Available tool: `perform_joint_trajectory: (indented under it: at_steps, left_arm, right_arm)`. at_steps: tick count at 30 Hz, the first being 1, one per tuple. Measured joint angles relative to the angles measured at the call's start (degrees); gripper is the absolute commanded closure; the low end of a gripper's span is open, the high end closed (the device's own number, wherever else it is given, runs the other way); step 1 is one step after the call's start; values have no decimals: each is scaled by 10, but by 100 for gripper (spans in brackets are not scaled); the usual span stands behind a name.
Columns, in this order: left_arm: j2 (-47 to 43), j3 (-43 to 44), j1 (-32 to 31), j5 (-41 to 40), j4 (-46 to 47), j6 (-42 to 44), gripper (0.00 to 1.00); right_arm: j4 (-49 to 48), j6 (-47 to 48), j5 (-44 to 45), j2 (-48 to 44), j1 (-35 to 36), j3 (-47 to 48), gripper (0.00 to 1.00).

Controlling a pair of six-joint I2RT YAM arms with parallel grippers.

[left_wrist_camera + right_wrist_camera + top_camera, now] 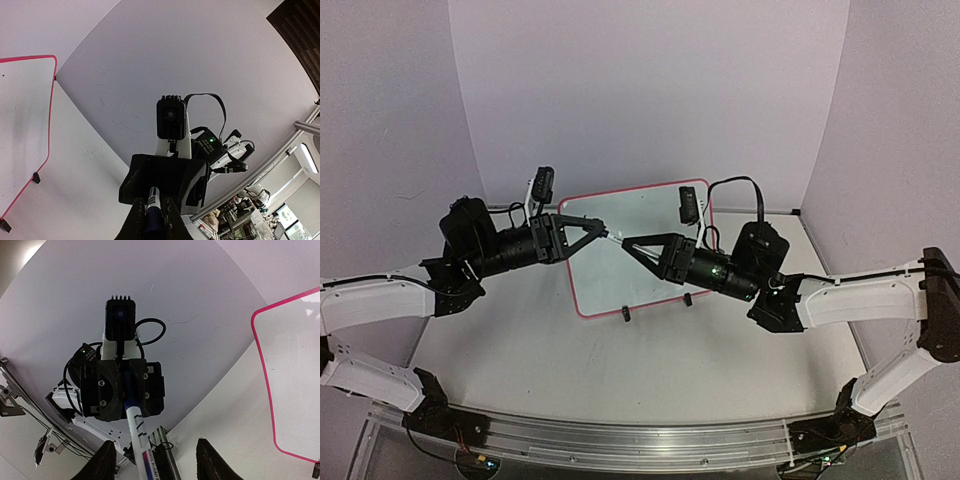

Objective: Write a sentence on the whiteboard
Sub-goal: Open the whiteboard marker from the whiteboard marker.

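Note:
The whiteboard (640,250), red-bordered, leans upright at the table's centre; no sentence is in view on it. It also shows in the left wrist view as the whiteboard (20,125) and at the right edge of the right wrist view as the whiteboard (295,380). In front of it the two grippers meet tip to tip. My left gripper (604,232) (153,200) is shut on the blue end of a white marker (614,238) (151,215). The marker (136,430) reaches between the fingers of my right gripper (626,243) (155,462), which stand apart and do not touch it.
Two black clip feet (625,315) (687,299) hold the board up. An aluminium rail (620,440) runs along the near table edge between the arm bases. Pale walls close in the back and both sides.

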State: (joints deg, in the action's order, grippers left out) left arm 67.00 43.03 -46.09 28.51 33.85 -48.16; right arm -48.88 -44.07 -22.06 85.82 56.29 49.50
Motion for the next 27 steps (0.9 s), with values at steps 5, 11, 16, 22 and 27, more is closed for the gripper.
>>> perform_joint_trajectory:
  at_steps: [5,11,16,22,27]
  left_arm:
    - [0,0,0,-7,-17,3,100]
    - [0,0,0,-12,-23,3,100]
    - [5,1,0,-11,-22,3,100]
    - [21,10,0,0,-15,-1,100]
    - [29,12,0,5,-6,-4,100]
  right_arm:
    - [0,-2,-2,0,0,0,56]
    - [0,-2,-3,0,0,0,60]
    - [3,-3,-3,0,-1,0,63]
    - [5,-4,-3,0,-4,0,67]
    - [7,-6,-3,0,-5,0,72]
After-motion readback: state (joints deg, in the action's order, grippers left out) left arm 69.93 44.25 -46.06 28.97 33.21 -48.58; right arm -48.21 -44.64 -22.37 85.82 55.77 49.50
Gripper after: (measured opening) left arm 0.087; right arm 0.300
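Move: The marker, cap shut in the left fingers, reaches with its body between the right hand's half-open fingers: its middle is about 4 cm right and 2 cm back of the left hand, and practically at the right hand point. The blue cap is some 4 cm left and 2 cm forward of the right hand. The leaning whiteboard's middle lies about 22 cm ahead, 6 cm right and 25 cm below the left hand. The marker's body is being closed in on: the right hand all but stays in place and keeps narrowing its fingers around it, from half open to under a third. The left hand keeps its grip on the cap, sinks about 1 cm, then slides about 1 cm right towards the right hand, feeding the marker in further. ##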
